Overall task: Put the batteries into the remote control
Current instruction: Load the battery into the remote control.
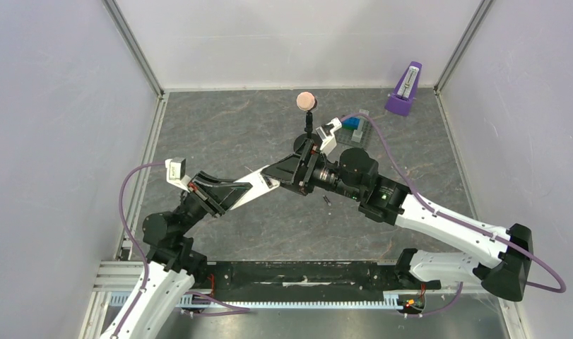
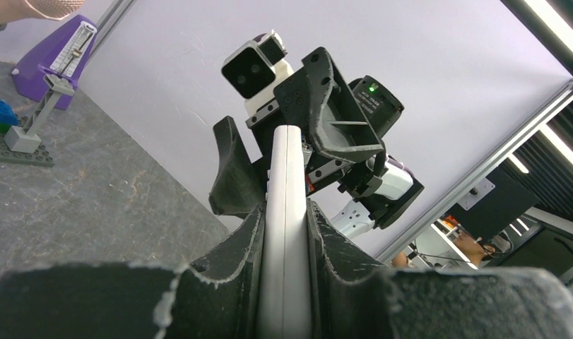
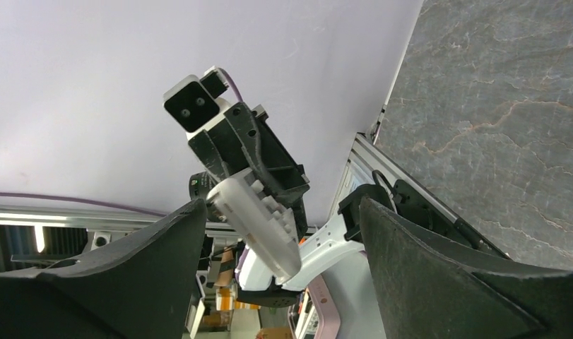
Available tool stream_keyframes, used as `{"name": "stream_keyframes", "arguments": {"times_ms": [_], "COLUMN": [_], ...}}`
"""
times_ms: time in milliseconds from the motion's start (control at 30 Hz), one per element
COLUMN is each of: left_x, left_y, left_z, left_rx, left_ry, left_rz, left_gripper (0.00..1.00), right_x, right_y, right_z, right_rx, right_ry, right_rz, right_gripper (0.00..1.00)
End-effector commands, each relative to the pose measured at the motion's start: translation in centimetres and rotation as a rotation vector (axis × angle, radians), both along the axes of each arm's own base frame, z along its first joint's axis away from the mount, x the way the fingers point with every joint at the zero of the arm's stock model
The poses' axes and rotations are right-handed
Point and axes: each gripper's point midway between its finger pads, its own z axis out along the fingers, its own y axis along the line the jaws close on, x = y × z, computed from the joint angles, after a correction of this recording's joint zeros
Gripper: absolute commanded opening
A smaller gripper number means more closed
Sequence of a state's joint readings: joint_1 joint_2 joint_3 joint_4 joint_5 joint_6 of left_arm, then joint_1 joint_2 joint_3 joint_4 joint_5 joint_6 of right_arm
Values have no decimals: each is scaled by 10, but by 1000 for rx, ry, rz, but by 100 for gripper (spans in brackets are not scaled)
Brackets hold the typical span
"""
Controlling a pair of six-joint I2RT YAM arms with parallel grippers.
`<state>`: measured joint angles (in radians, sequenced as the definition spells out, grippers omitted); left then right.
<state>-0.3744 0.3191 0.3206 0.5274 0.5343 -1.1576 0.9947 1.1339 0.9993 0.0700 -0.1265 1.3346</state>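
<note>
My left gripper point(image 2: 286, 212) is shut on the white remote control point(image 2: 287, 176), which shows edge-on and sticks out past the fingertips. In the right wrist view the remote point(image 3: 258, 219) shows its raised buttons and hangs in the air between the wide-open jaws of my right gripper point(image 3: 282, 205), touching neither finger. In the top view both grippers meet above the table's middle, the left point(image 1: 297, 173) and the right point(image 1: 313, 159), and the remote shows between them. One small dark battery point(image 1: 327, 201) lies on the table just below them. I cannot make out a second battery.
A purple metronome point(image 1: 405, 90) stands at the back right. A grey plate with blue blocks point(image 1: 354, 128) lies close behind the right gripper. A pink ball on a black stand point(image 1: 306, 101) stands just behind the grippers. Walls close in the left, back and right sides.
</note>
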Motion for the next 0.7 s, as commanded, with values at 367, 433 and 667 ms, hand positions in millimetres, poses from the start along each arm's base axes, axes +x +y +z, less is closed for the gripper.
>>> {"name": "stream_keyframes", "arguments": {"times_ms": [367,433,667], "left_x": [-10,-12,-17], "left_y": [6,8,13], "left_z": [22,29,53], "left_rx": [-44,-73,-109], "left_ry": [-99,-95,-119], "left_rz": [18,7,20], "left_gripper": [2,2,2], "right_x": [2,2,1], "right_y": [4,3,3], "right_z": [1,-3,-11], "right_rx": [11,6,-2], "right_ry": [12,14,27], "right_rz": [7,4,6], "right_gripper": [69,66,59]}}
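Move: The left hand still holds the remote control, its battery compartment roughly 6 cm to that hand's right, 3 cm ahead and 3 cm up. The open right fingers already straddle that end, the compartment about 1 cm to the left of the right hand point and 1 cm back, at its height. The loose battery lies on the table some 7 cm ahead, 14 cm right and 33 cm below the right hand; the microphone stand is about 25 cm ahead, 8 cm right and 25 cm lower. The right hand creeps about half a centimetre left, farther over the end of the remote control, dipping about as much and coming back up, with its wrist practically unturned. Meanwhile its wide-open fingers close by roughly a quarter of their range, one above the battery compartment and one below the button side, until the upper fingertip seems to rest on the compartment side, while the left hand keeps its pinch and holds the remote almost still. ##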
